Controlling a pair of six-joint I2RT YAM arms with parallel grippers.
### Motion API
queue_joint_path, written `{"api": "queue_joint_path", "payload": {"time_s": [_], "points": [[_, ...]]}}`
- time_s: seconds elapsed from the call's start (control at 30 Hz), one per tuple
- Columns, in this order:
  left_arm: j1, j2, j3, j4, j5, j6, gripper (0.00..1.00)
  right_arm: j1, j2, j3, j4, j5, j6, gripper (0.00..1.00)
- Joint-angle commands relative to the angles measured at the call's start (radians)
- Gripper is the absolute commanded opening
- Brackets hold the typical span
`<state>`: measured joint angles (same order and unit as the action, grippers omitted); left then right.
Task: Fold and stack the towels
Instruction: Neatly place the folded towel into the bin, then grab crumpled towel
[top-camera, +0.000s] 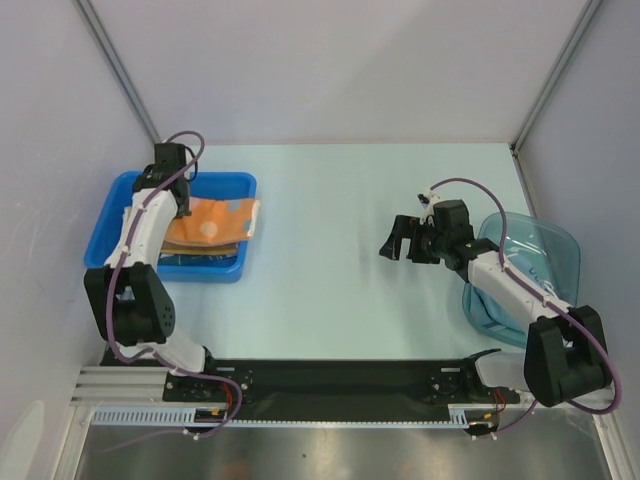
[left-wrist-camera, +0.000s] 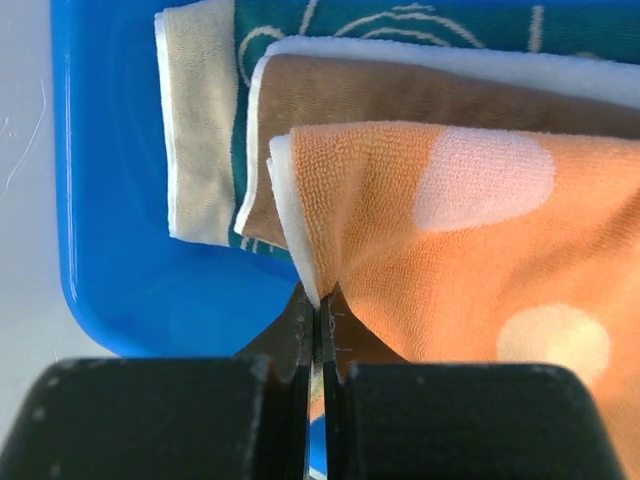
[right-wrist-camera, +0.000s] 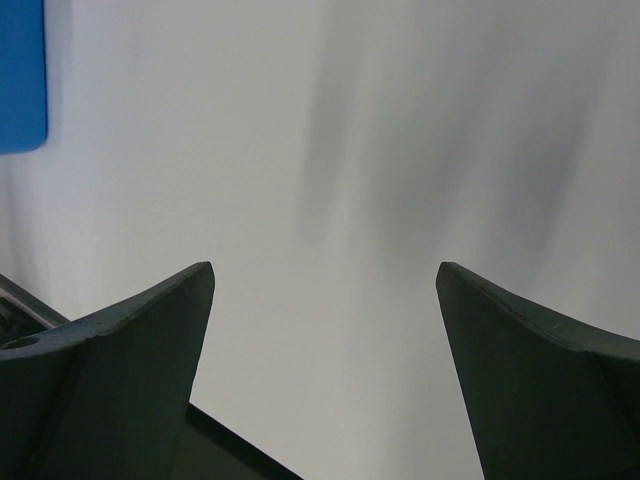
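Observation:
Folded towels lie stacked in a blue bin. The orange towel with pale dots is on top. Under it show a brown towel, a white edge, a teal towel with white swirls and a cream edge. My left gripper is shut on the orange towel's near corner, which is pulled into a peak between the fingers. My right gripper hangs open over bare table at mid-right, holding nothing.
A clear teal tub sits at the right edge under my right arm. The blue bin's corner shows at the upper left of the right wrist view. Grey walls enclose the table on three sides.

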<state>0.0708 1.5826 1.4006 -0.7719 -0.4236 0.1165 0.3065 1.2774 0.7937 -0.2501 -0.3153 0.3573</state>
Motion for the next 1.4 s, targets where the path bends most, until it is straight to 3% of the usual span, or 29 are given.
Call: {"api": "queue_joint_path", "payload": {"time_s": [0.0,0.13,0.33,0.37,0.43,0.5,0.57,0.63,0.67,0.83,0.93,0.97,1.03,1.07,1.2,1.3,1.37], "points": [[0.046,0.034,0.014,0.057,-0.037,0.035,0.00,0.005,0.008,0.045,0.052,-0.018,-0.023,1.00],[0.102,0.080,-0.005,0.115,-0.096,0.032,0.00,0.005,0.016,0.055,0.054,-0.022,-0.026,1.00],[0.141,0.220,0.102,0.123,-0.211,0.003,0.01,0.000,0.026,0.062,0.051,0.001,-0.034,1.00],[0.142,0.241,0.122,0.105,-0.218,-0.023,0.19,-0.003,0.025,0.062,0.049,0.008,-0.034,1.00],[0.142,0.300,0.182,0.045,-0.248,-0.052,0.44,-0.003,0.027,0.064,0.042,0.016,-0.037,1.00],[0.139,0.315,0.207,0.020,-0.329,-0.100,0.57,-0.003,0.020,0.074,0.031,0.027,-0.037,1.00],[0.139,0.297,0.224,0.013,-0.310,-0.110,0.63,0.000,0.010,0.085,0.006,0.041,-0.035,1.00],[0.126,0.265,0.251,-0.015,-0.198,-0.148,0.93,0.000,-0.018,0.111,-0.027,0.096,-0.017,1.00],[0.115,0.245,0.253,-0.018,-0.161,-0.156,1.00,0.000,-0.029,0.124,-0.040,0.125,-0.005,1.00],[-0.049,0.065,0.135,0.069,0.004,-0.165,1.00,-0.023,-0.063,0.237,-0.231,0.549,0.092,1.00],[-0.114,-0.071,0.054,0.129,0.129,-0.193,1.00,-0.150,-0.003,0.349,-0.398,0.660,0.101,1.00],[-0.124,-0.113,0.032,0.152,0.248,-0.199,1.00,-0.229,0.014,0.399,-0.440,0.689,0.126,1.00],[-0.159,-0.218,-0.029,0.201,0.305,-0.239,1.00,-0.302,0.046,0.443,-0.552,0.729,0.153,1.00],[-0.169,-0.248,-0.050,0.221,0.397,-0.251,1.00,-0.396,0.053,0.447,-0.566,0.725,0.176,1.00],[-0.172,-0.354,-0.152,0.315,0.668,-0.316,1.00,-0.535,0.010,0.382,-0.613,0.709,0.282,1.00],[-0.207,-0.355,-0.157,0.309,0.796,-0.322,1.00,-0.622,-0.003,0.340,-0.664,0.769,0.359,0.99],[-0.242,-0.329,-0.129,0.261,0.783,-0.305,1.00,-0.647,0.005,0.316,-0.686,0.779,0.399,0.99]]}}
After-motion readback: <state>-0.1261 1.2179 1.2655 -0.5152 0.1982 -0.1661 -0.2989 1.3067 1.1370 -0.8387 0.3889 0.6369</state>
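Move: The left hand still pinches the left edge of the orange folded towel over the bin; the towel stack it is bound for has its middle about 3 cm ahead, 3 cm right and 8 cm below. The bin's right wall stands some 17 cm to this hand's right, roughly level with it fore and aft and 6 cm lower. From the open right hand, the blue cloth lies about 30 cm right, 8 cm back and 13 cm down, inside the green tub, whose middle is 32 cm right, 7 cm back and 9 cm down. Leftward some 9 cm and down about 5, the left hand draws the orange towel along the stack, opens wide to let go of its edge, then swings back right nearly 30 cm, rising about 16, to the bin's right side. The right hand, nearly still at first, then sweeps about 30 cm right towards the green tub, arcing up then partly down, turning clockwise some 70 degrees, fingers still open. ##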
